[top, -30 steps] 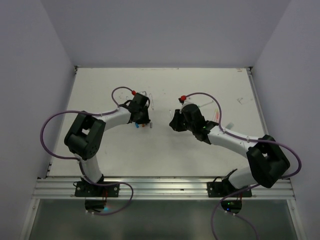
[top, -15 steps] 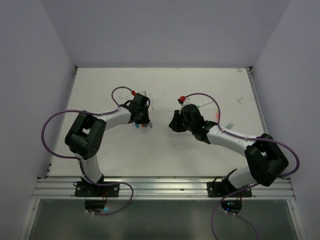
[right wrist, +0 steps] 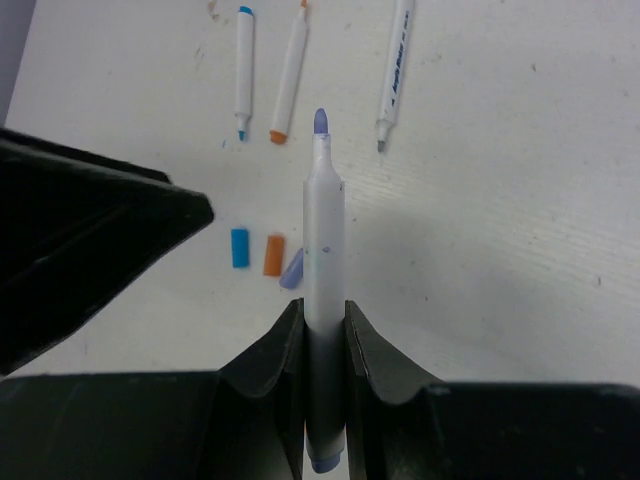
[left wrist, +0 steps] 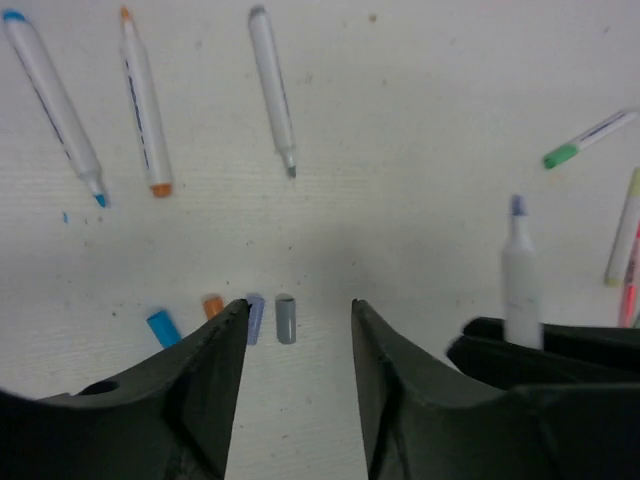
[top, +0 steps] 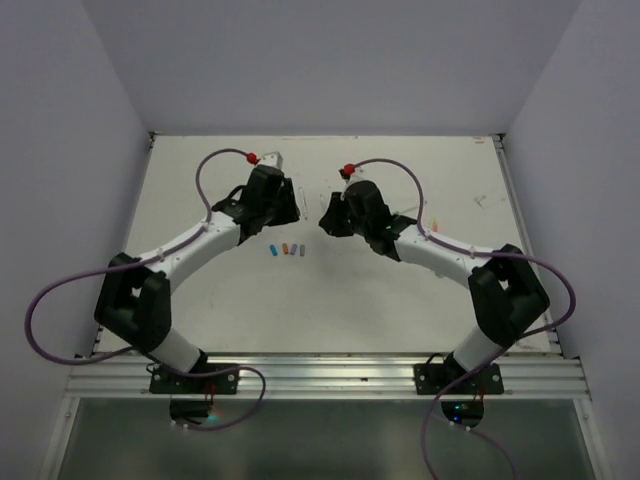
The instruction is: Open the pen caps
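Note:
Four pen caps lie in a row on the white table: blue (left wrist: pixel 163 327), orange (left wrist: pixel 212 305), purple (left wrist: pixel 255 318) and grey (left wrist: pixel 286 318). The top view shows them as a small cluster (top: pixel 285 249). My left gripper (left wrist: pixel 299 305) hangs open just above them with nothing between its fingers. My right gripper (right wrist: pixel 323 310) is shut on a white pen barrel (right wrist: pixel 324 240) whose bare purple tip (right wrist: pixel 320 122) points away from it. In the top view the left gripper (top: pixel 288 212) and the right gripper (top: pixel 329 218) face each other a short way apart.
Three uncapped pens lie side by side farther back: blue (left wrist: pixel 55 100), orange (left wrist: pixel 145 100) and grey (left wrist: pixel 272 90). A pen with a green cap (left wrist: pixel 590 138) and yellow and pink pens (left wrist: pixel 625 240) lie to the right. The left gripper's black body (right wrist: pixel 90 250) fills the right wrist view's left side.
The left gripper has opened and pulled back from the caps toward the far side, leaving the caps lying uncovered. The right gripper has moved back and left, still holding the pen.

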`<state>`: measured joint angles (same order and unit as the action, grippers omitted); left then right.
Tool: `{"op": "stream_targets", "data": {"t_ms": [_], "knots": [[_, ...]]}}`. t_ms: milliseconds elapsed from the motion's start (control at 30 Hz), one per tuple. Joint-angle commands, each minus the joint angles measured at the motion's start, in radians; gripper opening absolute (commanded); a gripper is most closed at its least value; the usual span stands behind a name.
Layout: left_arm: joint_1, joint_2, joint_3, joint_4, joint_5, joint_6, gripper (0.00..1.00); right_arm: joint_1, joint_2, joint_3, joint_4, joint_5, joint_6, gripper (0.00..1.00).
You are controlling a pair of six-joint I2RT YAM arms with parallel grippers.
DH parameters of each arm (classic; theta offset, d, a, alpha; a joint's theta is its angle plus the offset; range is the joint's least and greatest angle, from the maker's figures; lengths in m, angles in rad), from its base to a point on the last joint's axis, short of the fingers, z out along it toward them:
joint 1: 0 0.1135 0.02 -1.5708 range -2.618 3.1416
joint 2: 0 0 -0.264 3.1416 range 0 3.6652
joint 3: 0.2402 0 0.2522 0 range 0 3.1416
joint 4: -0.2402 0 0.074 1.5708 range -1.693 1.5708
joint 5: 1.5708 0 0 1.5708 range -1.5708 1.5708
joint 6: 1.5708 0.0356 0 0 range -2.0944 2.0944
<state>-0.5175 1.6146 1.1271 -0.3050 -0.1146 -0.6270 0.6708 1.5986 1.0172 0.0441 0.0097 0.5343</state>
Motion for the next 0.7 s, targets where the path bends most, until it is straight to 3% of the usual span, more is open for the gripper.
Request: {"op": "stream_targets", "data": {"t_ms": [0, 133, 167, 267, 667], "knots": [[0.007, -0.16, 0.056, -0.037, -0.127, 0.044, 0.52, -0.005, 0.096, 0.15, -0.024, 0.013, 0.036, 0.0], [0.014, -0.272, -0.001, -0.071, -0.246, 0.067, 0.72, -0.005, 0.22, 0.267, -0.001, 0.01, 0.047, 0.0], [0.02, -0.295, -0.018, -0.072, -0.26, 0.07, 0.83, -0.005, 0.242, 0.288, 0.006, 0.003, 0.047, 0.0], [0.033, -0.376, -0.081, -0.085, -0.295, 0.072, 0.98, -0.004, 0.326, 0.351, 0.062, -0.004, 0.047, 0.01], [0.042, -0.513, -0.194, -0.144, -0.319, 0.05, 1.0, 0.0, 0.618, 0.586, 0.155, -0.005, 0.104, 0.16]]}}
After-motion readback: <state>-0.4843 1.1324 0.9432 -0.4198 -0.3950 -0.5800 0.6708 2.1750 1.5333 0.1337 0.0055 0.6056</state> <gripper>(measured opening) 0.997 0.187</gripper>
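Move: The right hand holds the uncapped purple pen, and the gap it goes for, between the orange and grey pens, lies about 15 cm ahead, 10 to its left and 12 below. The grey pen is some 16 cm ahead and 6 left, the orange pen 15 ahead and 13 left; the purple cap is about 1 cm ahead and 8 left, all equally far below. From the empty left hand that gap is roughly 13 cm ahead, 1 left and 10 below, the purple cap about 1 back, level sideways and 10 below. Keeping its grip on the uncapped purple pen, tip pointing outward, the right hand carries it forward about 11 cm and nearly as far left, at first level and then sinking some 5 cm, towards the gap between the orange and grey pens. The left hand clears the way: it springs up some 12 cm off the row of caps, swings about 10 cm left with a little back and down at the end, its fingers levelling about 15 degrees and spreading from half open to fully open. ##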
